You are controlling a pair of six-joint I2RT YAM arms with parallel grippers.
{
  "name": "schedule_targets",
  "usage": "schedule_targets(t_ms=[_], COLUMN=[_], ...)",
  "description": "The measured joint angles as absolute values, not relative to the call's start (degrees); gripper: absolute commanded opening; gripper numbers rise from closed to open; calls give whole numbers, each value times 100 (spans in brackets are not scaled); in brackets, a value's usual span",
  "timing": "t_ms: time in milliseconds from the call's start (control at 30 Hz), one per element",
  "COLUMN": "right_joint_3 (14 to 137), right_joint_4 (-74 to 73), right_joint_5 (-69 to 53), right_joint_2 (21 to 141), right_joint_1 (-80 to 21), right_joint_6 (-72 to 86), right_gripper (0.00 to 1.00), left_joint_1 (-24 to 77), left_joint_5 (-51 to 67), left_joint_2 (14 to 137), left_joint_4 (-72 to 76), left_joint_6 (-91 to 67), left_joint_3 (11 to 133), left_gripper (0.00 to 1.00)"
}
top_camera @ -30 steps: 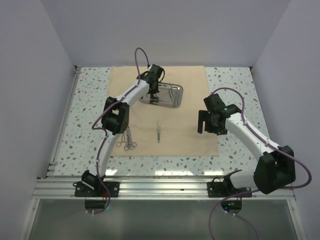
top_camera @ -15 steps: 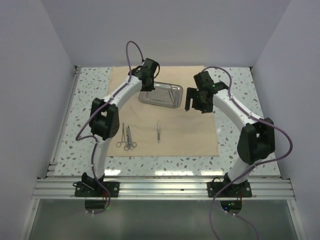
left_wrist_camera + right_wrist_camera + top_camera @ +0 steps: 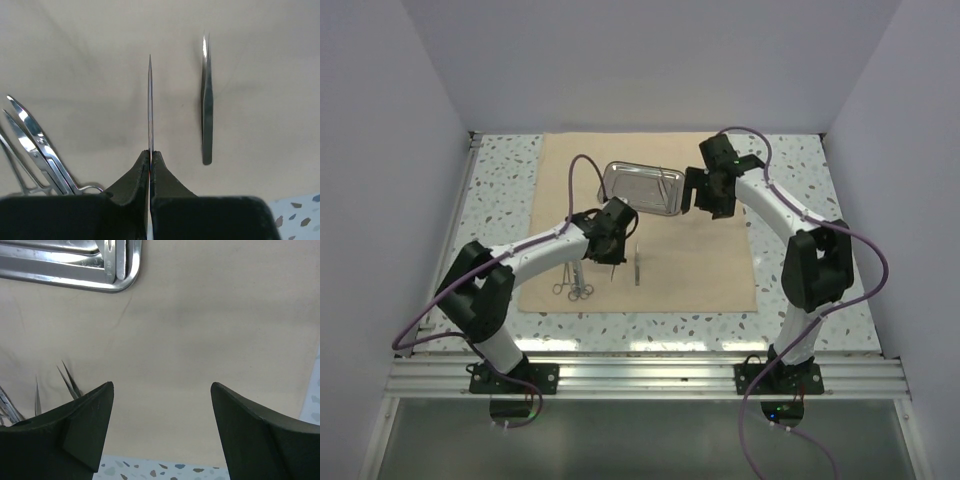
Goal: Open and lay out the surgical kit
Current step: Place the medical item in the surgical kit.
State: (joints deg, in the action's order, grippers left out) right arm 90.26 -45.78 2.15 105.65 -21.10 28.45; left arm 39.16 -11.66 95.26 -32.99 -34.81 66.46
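Note:
The beige cloth point(image 3: 710, 265) of the surgical kit lies spread flat on the table. On its far half sits the steel tray point(image 3: 642, 188), whose corner point(image 3: 75, 277) also shows in the right wrist view. My left gripper point(image 3: 613, 252) point(image 3: 150, 152) is shut on a thin pointed steel instrument point(image 3: 150, 100), held edge-on just above the cloth. Tweezers point(image 3: 636, 262) point(image 3: 207, 110) lie to its right and scissor-like instruments point(image 3: 572, 280) point(image 3: 35, 145) to its left. My right gripper point(image 3: 703, 200) point(image 3: 161, 385) hangs open and empty beside the tray's right end.
The speckled tabletop point(image 3: 800, 200) runs around the cloth, and white walls enclose it on three sides. An aluminium rail point(image 3: 640, 375) with both arm bases lines the near edge. A slim steel piece point(image 3: 115, 260) lies inside the tray's corner.
My left arm has swung from the tray back toward the near side, carrying the thin instrument to between the scissors and the tweezers. My right arm has moved in to the tray's right end.

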Motion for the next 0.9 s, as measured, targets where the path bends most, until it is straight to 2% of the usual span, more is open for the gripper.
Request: schedule_targets(t_ms=[167,567,633,667,700,833,900], right_joint_3=[8770,8455,8427,8427,8427,8536,8818], right_joint_4=[-4630,-4845,-4842,-4840,-4834,-4840,-4864], right_joint_5=[231,478,495,495,493,467,447], right_joint_2=[10560,10001,9955,9957,9957,10027,10217], right_joint_1=[-2139,-2147,-2147,-2147,-2147,-2156,-2178], right_joint_6=[2845,2797,2794,2792,2788,2777,2751], right_gripper=[82,82,82,82,82,82,82], left_joint_1=[4053,4097,4128,4136,4147,4171,4171], left_joint_5=[-1068,-897,-840,-810,-773,-718,-718], left_joint_2=[9601,10049,10062,10062,10062,10062,10062], left_joint_4=[-3048,-2438,-2440,-2438,-2438,-2506,-2587], left_joint_6=[-3826,-4095,-4128,-4145,-4145,-4246,-4248], left_joint_3=[6106,6270,6287,6287,6287,6329,6436], left_gripper=[0,0,16,33,38,46,47])
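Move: The tweezers already lying on the cloth, beside which the held pair is to go, are centred about 6 cm to the left hand's right, 2 cm ahead and 5 cm below. The scissors lie roughly 13 cm to that hand's left and 3 cm back; the tray's middle is some 28 cm ahead and 8 cm right of it. From the right hand, the lying tweezers are about 21 cm left, 11 cm back and 10 cm below. The second pair of tweezers, still pinched in the left fingers, is brought down and a little back, then carried right towards the lying pair, some 4 cm down and 3–4 cm right in all. Low over the cloth the fingers open about halfway and let go of it. The open right hand, beside the tray, draws back about 3 cm with a shallow dip and rise, then starts forward again. ##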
